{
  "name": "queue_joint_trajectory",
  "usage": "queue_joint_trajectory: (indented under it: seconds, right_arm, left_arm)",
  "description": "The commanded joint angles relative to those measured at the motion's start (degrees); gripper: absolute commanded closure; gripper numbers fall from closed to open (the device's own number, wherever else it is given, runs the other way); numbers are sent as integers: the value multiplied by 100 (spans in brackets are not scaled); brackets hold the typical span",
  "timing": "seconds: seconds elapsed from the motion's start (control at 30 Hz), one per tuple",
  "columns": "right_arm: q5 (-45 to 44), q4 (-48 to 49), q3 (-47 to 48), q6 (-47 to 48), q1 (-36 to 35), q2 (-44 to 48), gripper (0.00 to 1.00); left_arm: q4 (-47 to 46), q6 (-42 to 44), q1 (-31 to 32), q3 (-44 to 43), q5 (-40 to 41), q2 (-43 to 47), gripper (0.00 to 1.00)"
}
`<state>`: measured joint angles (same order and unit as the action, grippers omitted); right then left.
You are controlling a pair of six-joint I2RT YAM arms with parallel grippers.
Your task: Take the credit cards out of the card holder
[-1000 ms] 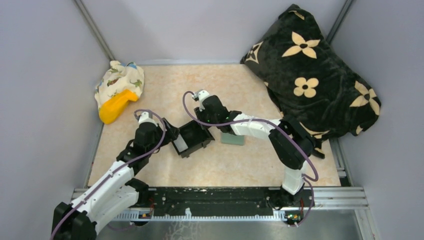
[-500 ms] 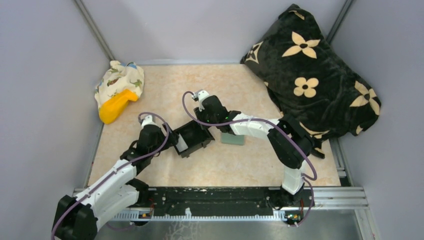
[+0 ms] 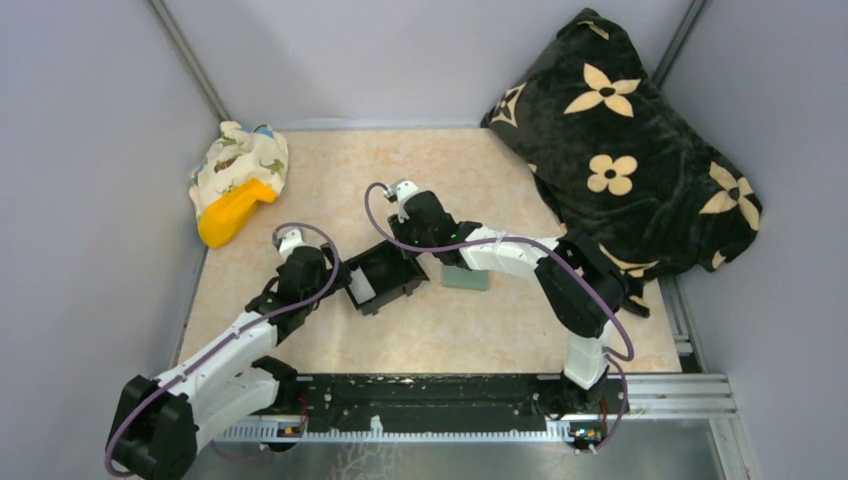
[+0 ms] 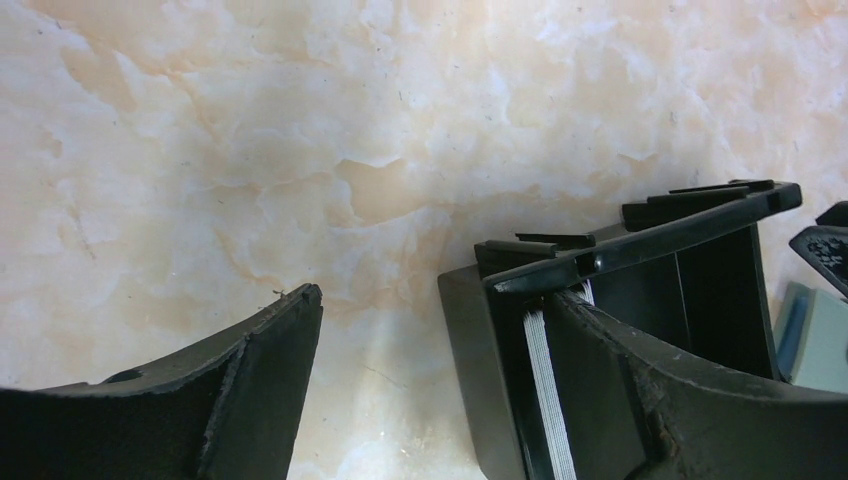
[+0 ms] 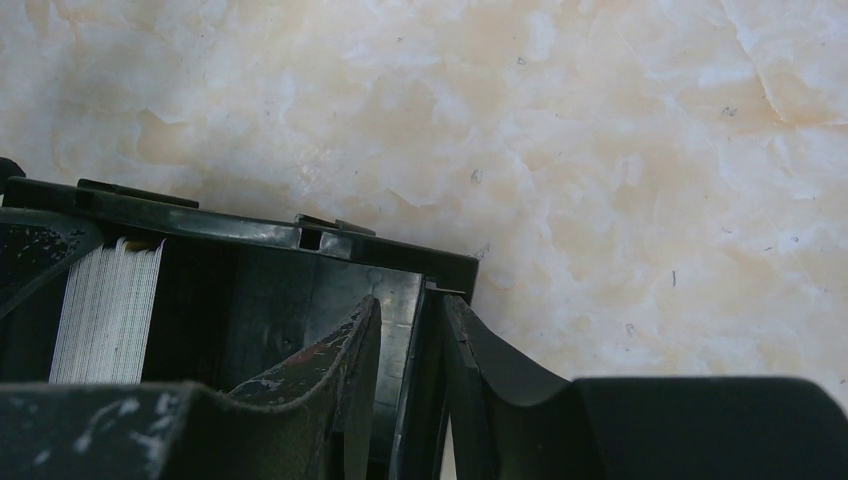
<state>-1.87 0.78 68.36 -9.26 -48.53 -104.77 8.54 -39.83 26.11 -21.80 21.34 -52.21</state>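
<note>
The sage-green card holder [image 3: 466, 278] lies closed on the table, right of a black plastic box [image 3: 392, 268]; its edge shows in the left wrist view [image 4: 815, 335]. No tan-gold card shows. A stack of thin white cards [image 3: 362, 288] stands on edge in the box's left end [image 4: 545, 390] [image 5: 105, 310]. My left gripper [image 3: 345, 280] [image 4: 432, 300] is open and straddles the box's left wall [image 4: 480, 380], one finger inside by the stack and one outside. My right gripper [image 3: 418, 255] [image 5: 412, 305] is shut on the box's right wall [image 5: 425, 370].
A patterned cloth with a yellow toy [image 3: 238, 185] lies at the back left. A large black flowered pillow [image 3: 625, 150] fills the back right. Grey walls close in the marble-patterned table [image 3: 450, 330] on three sides.
My left arm has drawn slightly down and toward the near left. The right arm, the box and the wallet have not moved.
</note>
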Motion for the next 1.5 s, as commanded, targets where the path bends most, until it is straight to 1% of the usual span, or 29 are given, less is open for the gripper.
queue_joint_trajectory:
  seconds: [0.0,0.3,0.47,0.9,0.97,1.03,1.2,1.3,1.47]
  right_arm:
    - [7,204,166,-21,-17,-56,70]
    - [28,242,-112,-36,-110,-112,69]
    - [68,292,-218,-97,-176,-148,69]
    - [-10,261,-252,-46,-201,-66,69]
    - [-39,249,-257,91,-209,7,67]
    - [-55,226,-251,265,-219,145,62]
    - [-5,163,-224,821,-248,478,56]
    - [11,101,-179,1169,-253,692,51]
    - [498,-166,25,1987,-254,759,42]
  left_arm:
    - [-48,-30,-17,-245,411,-247,13]
    - [-332,5,-14,-407,456,-526,13]
    - [-506,75,-13,-639,426,-861,13]
    - [-886,281,-91,-1085,471,-1495,12]
    - [-882,283,-109,-1160,431,-1553,12]
    - [-919,262,-111,-1150,360,-1496,12]
    - [-963,238,-107,-1074,131,-1028,12]
    - [-849,239,-111,-1064,63,-667,12]
    - [-651,313,-108,-945,109,-80,11]
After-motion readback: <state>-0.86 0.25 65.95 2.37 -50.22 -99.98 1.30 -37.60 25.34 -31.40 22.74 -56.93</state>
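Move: The black box of white cards has its middle about 10 cm to the left hand's right, level fore-and-aft and some 4 cm below; the hand's right finger is already at its far rim, left end. The cards stand roughly 4 cm right and 3 cm back of that hand. From the right hand, astride the box's right end wall, the box's middle is about 4 cm left, 6 cm back and 5 cm down; the green card holder lies some 13 cm right and 6 cm back. The black box's left end is pushed forward by the left hand's right finger, bearing on the inside of the far wall as the hand goes forward about 5 cm; that hand then lifts clear some 6 cm, still wide open. The right hand sinks 2 cm and slightly back astride the right end wall, stays there while the box is turned, then spreads its fingers and rises about 4 cm, tipping up. ##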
